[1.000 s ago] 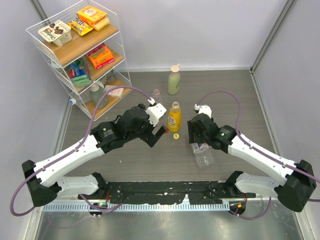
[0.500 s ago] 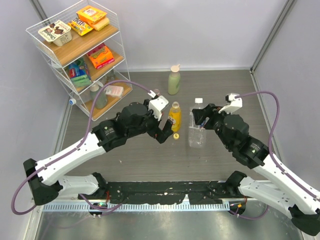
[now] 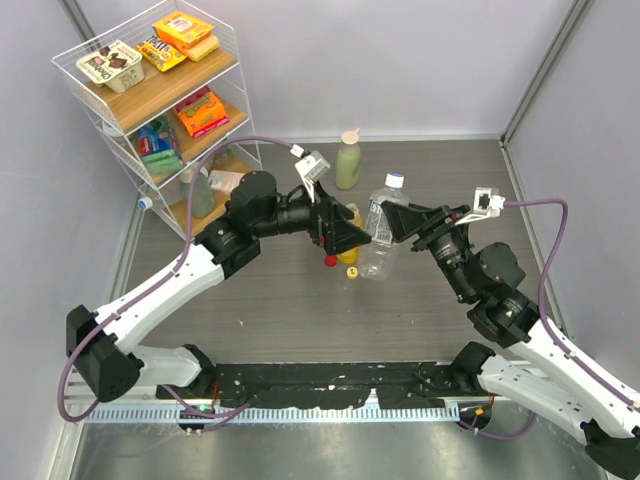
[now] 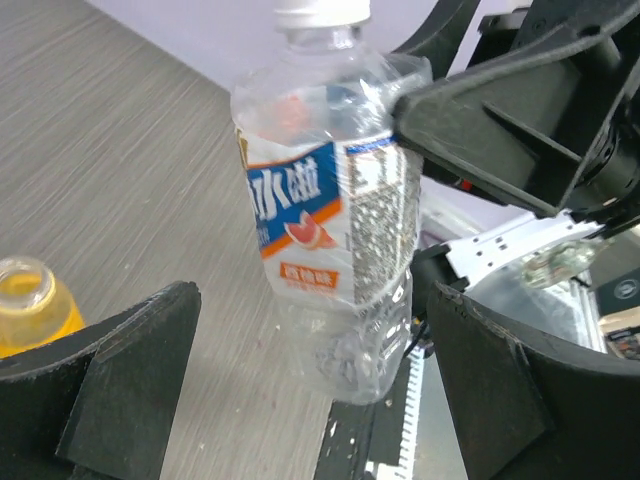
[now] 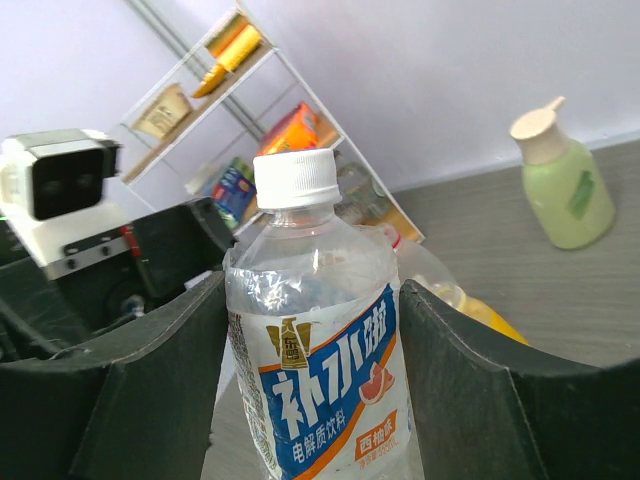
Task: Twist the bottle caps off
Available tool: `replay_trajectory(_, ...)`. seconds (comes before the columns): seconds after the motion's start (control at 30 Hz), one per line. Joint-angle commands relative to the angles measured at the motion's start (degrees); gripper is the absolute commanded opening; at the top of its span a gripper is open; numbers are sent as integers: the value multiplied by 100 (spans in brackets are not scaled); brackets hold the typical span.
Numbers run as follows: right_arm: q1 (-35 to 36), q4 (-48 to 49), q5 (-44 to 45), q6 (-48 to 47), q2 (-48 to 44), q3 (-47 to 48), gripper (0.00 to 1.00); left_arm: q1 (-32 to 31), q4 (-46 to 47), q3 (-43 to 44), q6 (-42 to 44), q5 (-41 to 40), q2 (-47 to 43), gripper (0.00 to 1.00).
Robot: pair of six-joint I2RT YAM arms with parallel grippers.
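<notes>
A clear water bottle (image 3: 378, 238) with a blue and orange label carries a pale white cap (image 3: 396, 181). My right gripper (image 3: 390, 222) is shut on its body, holding it tilted; in the right wrist view the bottle (image 5: 315, 360) fills the gap between both fingers (image 5: 130, 400), with the cap (image 5: 295, 180) on top. My left gripper (image 3: 352, 238) is open and faces the bottle (image 4: 330, 220) from the left without touching it. The orange bottle (image 3: 349, 235) has an open neck (image 4: 25, 285). A yellow cap (image 3: 352, 272) and a red cap (image 3: 330, 261) lie on the table.
A pale green bottle (image 3: 347, 160) with a beige cap stands at the back. A white wire rack (image 3: 160, 110) of snack packs fills the far left corner. The arms' base rail (image 3: 330, 385) runs along the near edge.
My right gripper has lifted the clear bottle from lying low to near upright and carried it left. My left gripper has swung up and turned its open fingers toward the bottle.
</notes>
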Motion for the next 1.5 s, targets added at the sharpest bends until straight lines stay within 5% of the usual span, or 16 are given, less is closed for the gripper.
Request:
replay_trajectory(0.0,-15,889,-406,171,23,83,2,140,1247,-108,-761,1211,254,100)
replay_trajectory(0.2,-15,925,-293,215,137,153,2,131,1853,-81,-1209,1924,632,100)
replay_trajectory(0.43,-7,1004,-169,276,181,100,2,17,2021,-178,-1210,1732,712,99)
replay_trajectory(0.57,-7,926,-90,329,216,92,2,-36,2056,-248,-1218,1397,782,83)
replay_trajectory(0.87,-15,969,-46,417,164,-31,2,-80,2487,-416,-1394,887,852,79)
replay_trajectory(1.1,-15,811,-20,408,137,-31,3,-80,2479,-371,-1359,896,844,50)
replay_trajectory(1.27,-7,565,7,312,128,56,36,-80,1558,-223,-763,580,563,40)
replay_trajectory(1.47,-24,416,-265,145,172,179,70,-71,-708,234,415,-429,124,40)
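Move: The right hand already holds the white-capped bottle by its upper part; the bottle's middle lies about 5 cm below it and 1 cm to its left. From the open left hand the bottle's middle is roughly 6 cm to the right, level fore and aft, and 2 cm up. The uncapped yellow bottle stands about 16 cm ahead of the left hand, 2 cm right and 20 cm down; the loose yellow cap lies some 12 cm ahead, 2 cm right and 29 cm down. The left hand eases right about 4 cm and down, closing on the lower bottle the right still holds. ##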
